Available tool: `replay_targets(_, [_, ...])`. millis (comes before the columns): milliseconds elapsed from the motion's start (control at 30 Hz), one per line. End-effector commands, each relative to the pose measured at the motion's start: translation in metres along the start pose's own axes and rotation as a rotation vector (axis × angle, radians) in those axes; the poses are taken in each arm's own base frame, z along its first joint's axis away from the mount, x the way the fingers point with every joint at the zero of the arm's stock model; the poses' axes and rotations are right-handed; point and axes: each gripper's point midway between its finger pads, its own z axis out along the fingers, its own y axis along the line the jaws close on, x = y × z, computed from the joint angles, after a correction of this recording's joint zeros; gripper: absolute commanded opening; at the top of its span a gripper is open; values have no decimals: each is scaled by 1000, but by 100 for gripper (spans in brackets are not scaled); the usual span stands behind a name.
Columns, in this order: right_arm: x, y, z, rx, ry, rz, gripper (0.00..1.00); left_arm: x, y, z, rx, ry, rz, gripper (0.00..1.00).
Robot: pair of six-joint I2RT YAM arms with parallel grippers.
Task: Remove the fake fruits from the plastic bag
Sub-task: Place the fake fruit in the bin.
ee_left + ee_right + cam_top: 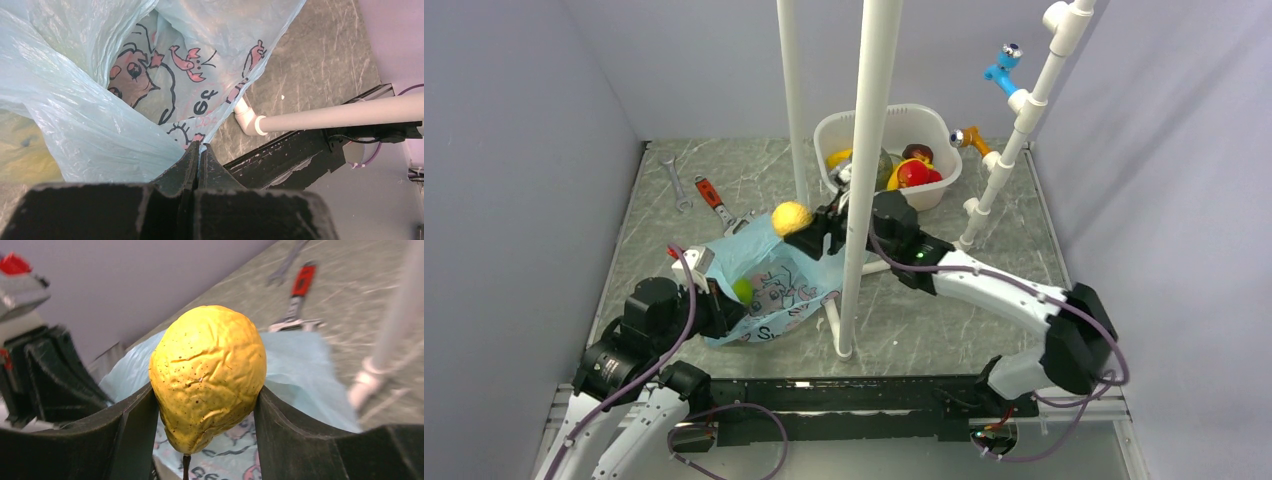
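The light blue plastic bag (769, 285) with printed drawings lies on the table, its mouth held up. My left gripper (200, 146) is shut on the bag's (90, 125) edge, thin film pinched between its fingers. My right gripper (206, 395) is shut on a wrinkled yellow fake fruit (209, 375) with a dark stem, held above the bag (300, 370). From above, that yellow fruit (791, 217) hangs over the bag's far edge at my right gripper (802, 232). A green fruit (743, 290) shows inside the bag.
A white tub (894, 125) at the back holds several fake fruits. A red-handled wrench (713, 200) and a grey spanner (677, 184) lie at the back left. White pipe posts (864, 180) stand mid-table, with a pipe frame (1014, 140) at the right.
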Motion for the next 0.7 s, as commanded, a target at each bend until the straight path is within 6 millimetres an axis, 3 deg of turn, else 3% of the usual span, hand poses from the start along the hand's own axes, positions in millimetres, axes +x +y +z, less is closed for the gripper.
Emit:
replay_targets(0, [-53, -50, -43, 365, -176, -81, 0, -8, -1, -2, 4, -51, -7, 0])
replay_targets(133, [-73, -99, -67, 599, -222, -87, 0, -6, 0, 0, -3, -33, -9, 0])
replay_targets(300, [-86, -174, -73, 869, -175, -157, 0, -7, 1, 0, -6, -42, -9, 0])
replay_targets(433, [-85, -229, -58, 1011, -85, -193, 0, -7, 2, 1, -17, -34, -12, 0])
replay_targets(533, [-81, -267, -32, 1039, -34, -200, 1, -7, 3, 3, -22, -25, -14, 0])
replay_targets(667, [-78, -303, -1, 1018, 35, -164, 13, -8, 3, 0, -23, -39, -17, 0])
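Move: The right hand holds the round yellow fruit just above the plastic bag, whose middle lies about 22 cm below, some 2 cm back and 5 cm left. The bin's middle is roughly 26 cm ahead, 20 cm right and 19 cm below. The rear white post's foot stands about 16 cm ahead, 1 cm left and 25 cm below. From the left hand, pinching the bag's edge, the bin lies some 38 cm ahead, 30 cm right and 12 cm below. The right arm swings the already gripped yellow fruit away from above the bag, some 25 cm forward and 12 cm to the right, first rising about 4 cm and then sinking to some 5 cm under its starting height, passing to the right of the rear post. On the way the wrist turns clockwise about 50 degrees, so the fingers go from pointing left to pointing forward and a little down over the bin's left part, their hold unchanged, while the left hand stays still and keeps pinching the bag's edge. ##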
